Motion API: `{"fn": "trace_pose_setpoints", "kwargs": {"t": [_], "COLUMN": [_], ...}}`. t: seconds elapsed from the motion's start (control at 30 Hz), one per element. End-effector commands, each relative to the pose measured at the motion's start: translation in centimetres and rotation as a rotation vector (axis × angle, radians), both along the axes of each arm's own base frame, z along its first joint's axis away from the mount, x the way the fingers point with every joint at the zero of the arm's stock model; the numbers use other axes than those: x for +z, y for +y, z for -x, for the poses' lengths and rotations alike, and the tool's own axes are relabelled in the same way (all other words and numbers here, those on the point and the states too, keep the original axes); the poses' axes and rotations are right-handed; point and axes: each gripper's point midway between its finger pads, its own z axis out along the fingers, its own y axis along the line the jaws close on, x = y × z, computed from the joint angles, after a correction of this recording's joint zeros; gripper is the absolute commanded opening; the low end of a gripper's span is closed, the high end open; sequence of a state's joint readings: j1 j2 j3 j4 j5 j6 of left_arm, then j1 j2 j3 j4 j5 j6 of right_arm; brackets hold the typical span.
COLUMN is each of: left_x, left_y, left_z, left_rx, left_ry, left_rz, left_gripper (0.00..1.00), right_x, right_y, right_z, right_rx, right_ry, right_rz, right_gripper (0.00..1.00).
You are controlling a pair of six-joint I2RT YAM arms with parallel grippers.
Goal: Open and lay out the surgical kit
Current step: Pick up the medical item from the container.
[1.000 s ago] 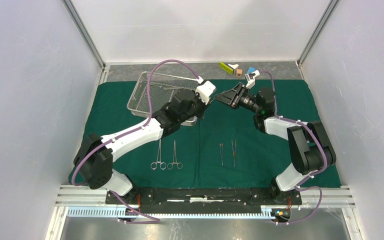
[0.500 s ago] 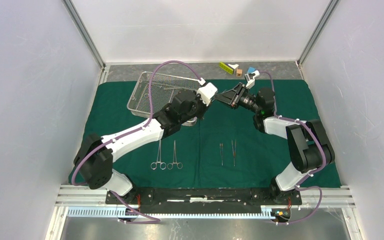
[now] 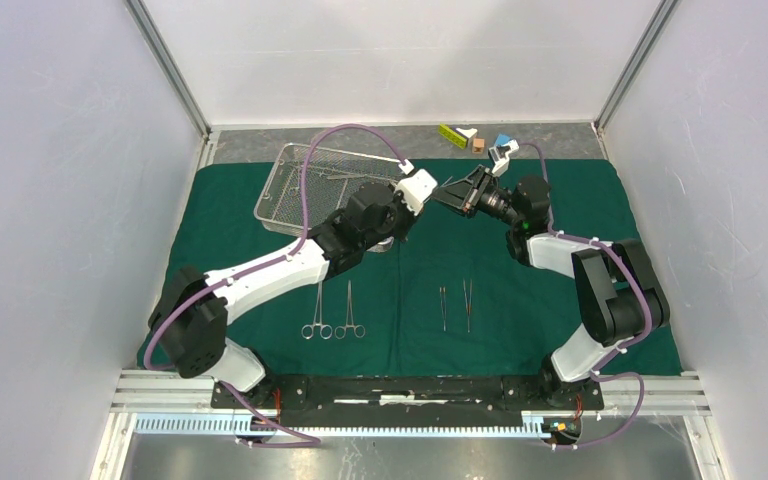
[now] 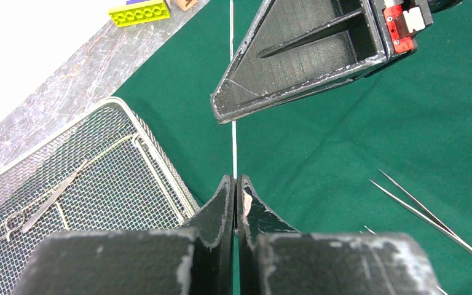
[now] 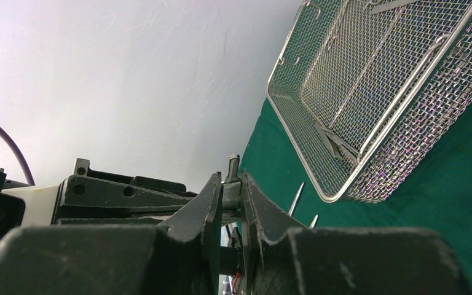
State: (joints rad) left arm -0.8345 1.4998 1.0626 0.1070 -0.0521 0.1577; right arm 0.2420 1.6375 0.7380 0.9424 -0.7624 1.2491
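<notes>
The dark green drape (image 3: 240, 215) lies spread flat, with the wire-mesh tray (image 3: 295, 180) on its far left. Two ring-handled clamps (image 3: 332, 312) and two tweezers (image 3: 456, 306) lie in a row near the front. Above mid-cloth my left gripper (image 3: 422, 203) and right gripper (image 3: 450, 195) meet tip to tip. The left gripper (image 4: 235, 184) is shut on a thin steel instrument (image 4: 233, 144) seen edge-on. The right gripper (image 5: 232, 181) has its jaws pressed on the same instrument (image 5: 232, 192). Another instrument (image 4: 49, 203) lies in the tray (image 4: 153, 160).
Small yellow-green, brown and blue blocks (image 3: 472, 137) sit on the grey strip behind the drape. White walls close in the cell on three sides. The laid-out tweezers (image 4: 424, 212) lie on the cloth to the right of the left gripper.
The right gripper's jaws have closed in onto the steel instrument. The left gripper is still shut on the instrument.
</notes>
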Motion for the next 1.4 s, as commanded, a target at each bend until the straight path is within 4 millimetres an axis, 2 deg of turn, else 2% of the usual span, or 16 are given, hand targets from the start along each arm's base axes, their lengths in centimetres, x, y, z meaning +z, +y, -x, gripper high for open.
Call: {"fn": "trace_pose_setpoints", "kwargs": {"t": [0.0, 0.13, 0.2, 0.27, 0.43, 0.5, 0.6, 0.7, 0.83, 0.97, 1.1, 1.37], "left_x": [0.8, 0.9, 1.0, 1.2, 2.6, 3.4, 4.2, 5.1, 6.5, 7.6, 7.5, 6.1], "left_y": [-1.0, -1.1, -1.0, -1.1, -1.3, -1.3, -1.1, -0.2, 1.0, 1.7, 2.3, 2.2], "left_z": [0.1, 0.2, 0.1, 0.3, 0.8, 1.2, 1.9, 1.9, 1.2, 0.9, 0.7, 0.2], "left_rx": [-0.04, -0.043, -0.042, -0.047, -0.075, -0.091, -0.13, -0.127, -0.093, -0.076, -0.052, -0.029], "left_ry": [-0.069, -0.075, -0.074, -0.074, -0.083, -0.089, -0.081, -0.072, -0.07, -0.067, -0.057, -0.019], "left_rz": [-0.013, -0.015, -0.012, -0.003, 0.033, 0.05, 0.072, 0.098, 0.134, 0.157, 0.157, 0.153], "left_gripper": [0.02, 0.02, 0.06, 0.15, 0.46, 0.54, 0.66, 0.79, 0.99, 1.0, 1.0, 1.0], "right_x": [1.9, 2.0, 2.0, 1.8, 0.6, 0.4, -0.2, -1.5, -2.5, -4.5, -6.1, -8.3], "right_y": [0.1, -0.1, -0.2, -0.5, -1.9, -2.7, -4.4, -7.6, -11.8, -15.4, -18.1, -21.3], "right_z": [0.0, 0.0, 0.0, -0.1, -0.2, -0.2, -0.6, -0.7, 1.2, 4.0, 6.2, 8.8], "right_rx": [0.005, 0.003, 0.0, -0.016, -0.071, -0.094, -0.143, -0.213, -0.275, -0.27, -0.229, -0.086], "right_ry": [-0.084, -0.09, -0.096, -0.099, -0.103, -0.117, -0.143, -0.17, -0.19, -0.165, -0.13, -0.002], "right_rz": [-0.017, -0.018, -0.014, 0.01, 0.099, 0.144, 0.281, 0.512, 0.739, 0.946, 1.128, 1.337], "right_gripper": [0.13, 0.07, 0.03, 0.0, 0.0, 0.0, 0.0, 0.0, 0.01, 0.03, 0.01, 0.0]}}
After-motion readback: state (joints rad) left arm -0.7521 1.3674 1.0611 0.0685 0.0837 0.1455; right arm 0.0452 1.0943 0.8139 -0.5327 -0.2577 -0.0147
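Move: The medical item is already held by both hands: its middle is about 3 cm ahead and 3 cm right of the left hand, at its height. The basket's middle is roughly 9 cm ahead of the left hand, 15 cm left and 18 cm below. From the right hand, the free cloth it heads for is some 18 cm back, 12 cm right and 20 cm below; the nearer tweezers lie 18 cm back, 5 cm right, the other pair equally far back and straight in line. To the right, then also down and back, the right hand carries the item away from the left hand and the basket towards the free cloth, nearly 20 cm sideways and some 8 cm each down and back, keeping its pinch while its wrist rolls about 70 degrees so the left-pointing fingers tip downwards. Before this, the left fingers open wide and let go; the left hand eases slightly back, then rises about 5 cm and drifts left. ##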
